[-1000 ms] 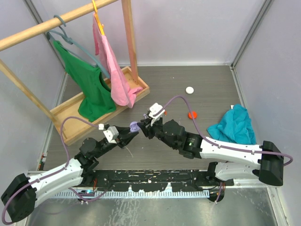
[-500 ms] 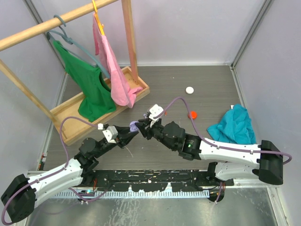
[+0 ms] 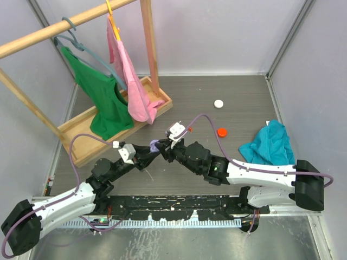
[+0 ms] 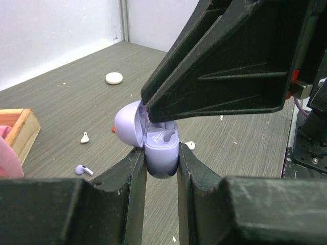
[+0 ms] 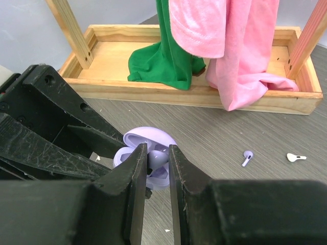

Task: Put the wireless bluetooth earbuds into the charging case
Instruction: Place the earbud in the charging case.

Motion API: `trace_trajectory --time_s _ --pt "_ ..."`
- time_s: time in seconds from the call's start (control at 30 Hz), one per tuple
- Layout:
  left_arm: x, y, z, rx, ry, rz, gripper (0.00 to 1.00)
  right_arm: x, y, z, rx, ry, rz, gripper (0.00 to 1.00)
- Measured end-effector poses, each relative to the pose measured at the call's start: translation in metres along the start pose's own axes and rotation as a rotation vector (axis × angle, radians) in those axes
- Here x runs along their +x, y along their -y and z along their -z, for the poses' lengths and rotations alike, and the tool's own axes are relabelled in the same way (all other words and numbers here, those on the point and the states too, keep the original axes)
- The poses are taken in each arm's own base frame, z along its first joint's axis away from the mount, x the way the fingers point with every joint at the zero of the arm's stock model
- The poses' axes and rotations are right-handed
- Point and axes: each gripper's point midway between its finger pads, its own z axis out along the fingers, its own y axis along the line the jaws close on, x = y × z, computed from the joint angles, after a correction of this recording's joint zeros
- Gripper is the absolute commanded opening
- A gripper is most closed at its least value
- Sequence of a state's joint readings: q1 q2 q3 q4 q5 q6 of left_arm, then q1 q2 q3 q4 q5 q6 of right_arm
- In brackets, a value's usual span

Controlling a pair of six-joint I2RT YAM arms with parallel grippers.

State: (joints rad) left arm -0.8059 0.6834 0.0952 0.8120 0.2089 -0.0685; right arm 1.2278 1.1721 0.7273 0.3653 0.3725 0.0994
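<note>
My left gripper is shut on the base of a lilac charging case. The case is held above the table with its lid swung open. My right gripper is shut on a lilac earbud and holds it at the open case, against the wells. The two grippers meet at the case in the top view. Loose earbuds lie on the table: a lilac one and a white one. One more white one also shows.
A wooden rack base with a green shirt and a pink shirt stands at the back left. A white round case and a red one lie further back. A teal cloth sits at the right.
My right gripper has edged left onto the open case with the earbud. The left gripper has stayed put with the case.
</note>
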Motion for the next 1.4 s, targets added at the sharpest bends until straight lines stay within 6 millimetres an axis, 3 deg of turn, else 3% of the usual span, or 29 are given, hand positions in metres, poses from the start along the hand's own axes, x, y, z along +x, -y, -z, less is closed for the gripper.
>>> trace_trajectory --time_s 0.17,0.47,0.77,0.93,1.07,1.2,1.4 --pt "0.003 0.000 -0.001 -0.008 -0.009 0.025 0.00 0.007 0.000 0.001 -0.002 -0.011 0.004 0.29" --pt "0.005 -0.003 -0.001 -0.026 -0.015 0.036 0.00 0.008 -0.001 0.002 -0.004 -0.015 0.002 0.50" --pt "0.008 -0.008 -0.001 -0.052 -0.025 0.034 0.00 0.002 0.007 0.006 0.026 -0.041 0.019 0.61" --pt "0.015 -0.016 0.002 -0.101 -0.055 0.035 0.00 -0.005 0.024 0.003 0.063 -0.062 0.023 0.61" --pt "0.023 -0.026 0.008 -0.161 -0.085 0.038 0.00 -0.002 0.054 -0.003 0.110 -0.094 -0.001 0.61" --pt "0.033 -0.036 0.017 -0.230 -0.121 0.040 0.00 0.019 0.086 -0.016 0.179 -0.157 -0.019 0.60" --pt "0.039 -0.045 0.027 -0.293 -0.157 0.041 0.00 0.090 0.117 -0.035 0.249 -0.337 -0.029 0.57"
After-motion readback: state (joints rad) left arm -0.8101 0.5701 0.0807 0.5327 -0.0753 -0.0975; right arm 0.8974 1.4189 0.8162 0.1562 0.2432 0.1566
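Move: The case, gripped at its base by the left fingers with its lid open, is right at the right fingertips, its middle about 2 cm below and 1 cm left of them; it stands roughly 1 cm above the left hand point. The loose purple earbud lies about 15 cm ahead, 3 cm right and 20 cm below the right hand. On the same table, a white earbud lies some 20 cm ahead and 10 cm right, a red one 6 cm ahead and 13 cm right. Still pinching the purple earbud over the open case, the right hand sinks barely 1 cm, opens its fingers and lets go of it. Free of the case, it eases right, then sweeps forward and down, about 10 cm each way and 5 cm right, towards the loose purple earbud, tipping down. The left keeps its grip on the case and late on draws it down, left and forward, turning some 15 degrees counter-clockwise. ##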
